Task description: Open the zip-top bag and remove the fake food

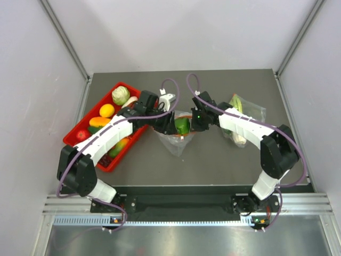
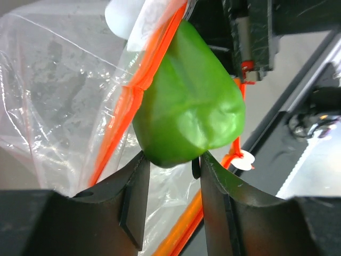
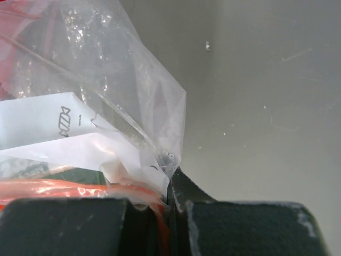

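Observation:
The clear zip-top bag [image 1: 175, 143] hangs crumpled over the middle of the table, its orange zip strip [image 2: 133, 90] running along the open mouth. A bright green pepper-like piece of fake food [image 2: 189, 106] sits at that mouth, half out of the bag [image 2: 58, 96]. My left gripper [image 2: 171, 162] pinches the pepper's lower end between both fingertips; from above the pepper [image 1: 182, 126] shows between the two grippers. On the pepper's right, my right gripper [image 3: 170, 184] is shut on the bag's [image 3: 106, 80] top edge, right beside the zip strip [image 3: 64, 186]. Other contents are hidden.
A red tray [image 1: 87, 114] at the left holds a pale green cabbage [image 1: 120, 95], a yellow fruit [image 1: 107, 110] and other toys, under my left arm. A second clear bag with a leek [image 1: 245, 114] lies at the right. A white label [image 3: 64, 128] is stuck to the bag.

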Robot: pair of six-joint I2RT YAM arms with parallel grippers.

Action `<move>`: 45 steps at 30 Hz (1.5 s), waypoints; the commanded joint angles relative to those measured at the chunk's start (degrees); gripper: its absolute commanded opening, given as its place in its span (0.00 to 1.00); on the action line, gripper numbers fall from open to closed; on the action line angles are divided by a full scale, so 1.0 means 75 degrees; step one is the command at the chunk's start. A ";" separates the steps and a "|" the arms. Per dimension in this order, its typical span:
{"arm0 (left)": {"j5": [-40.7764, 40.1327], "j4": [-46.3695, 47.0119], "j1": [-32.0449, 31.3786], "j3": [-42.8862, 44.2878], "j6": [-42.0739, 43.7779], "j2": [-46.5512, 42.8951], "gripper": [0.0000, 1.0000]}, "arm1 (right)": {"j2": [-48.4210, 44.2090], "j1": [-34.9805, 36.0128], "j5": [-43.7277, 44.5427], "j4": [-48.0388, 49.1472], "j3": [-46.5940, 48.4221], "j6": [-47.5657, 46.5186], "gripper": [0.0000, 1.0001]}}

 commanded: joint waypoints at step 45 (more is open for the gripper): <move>0.2280 0.1304 0.2457 0.0332 -0.2073 -0.1783 0.24 | 0.0126 -0.0181 0.0340 0.0291 -0.0192 -0.0158 0.00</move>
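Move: The green pepper is already in the left fingers, at the bag's mouth, its middle about 4 cm to the right of that hand, 2 cm ahead and 3 cm below. The zip-top bag hangs around it, its middle some 3 cm back, 2 cm to the right and 9 cm below; the red bin it should reach is centred about 26 cm to the left, 2 cm ahead and 12 cm lower. From the right hand, which holds the bag's rim, the pepper lies about 5 cm left, 1 cm ahead and 2 cm above. The left hand, starting with the pepper pinched at its fingertips, pulls up and away from the bag by about 12 cm, going some 8 cm left and a little forward as well, while its fingers swing roughly 30 degrees from slanting down-right to nearly level; they lose the pepper on the way and draw much closer together, ending empty beside the bin's right end. The right hand keeps its pinch on the orange rim throughout, first following about 2 cm left and slightly up as the bag is tugged, then going back some 3 cm right and 2 cm down. ##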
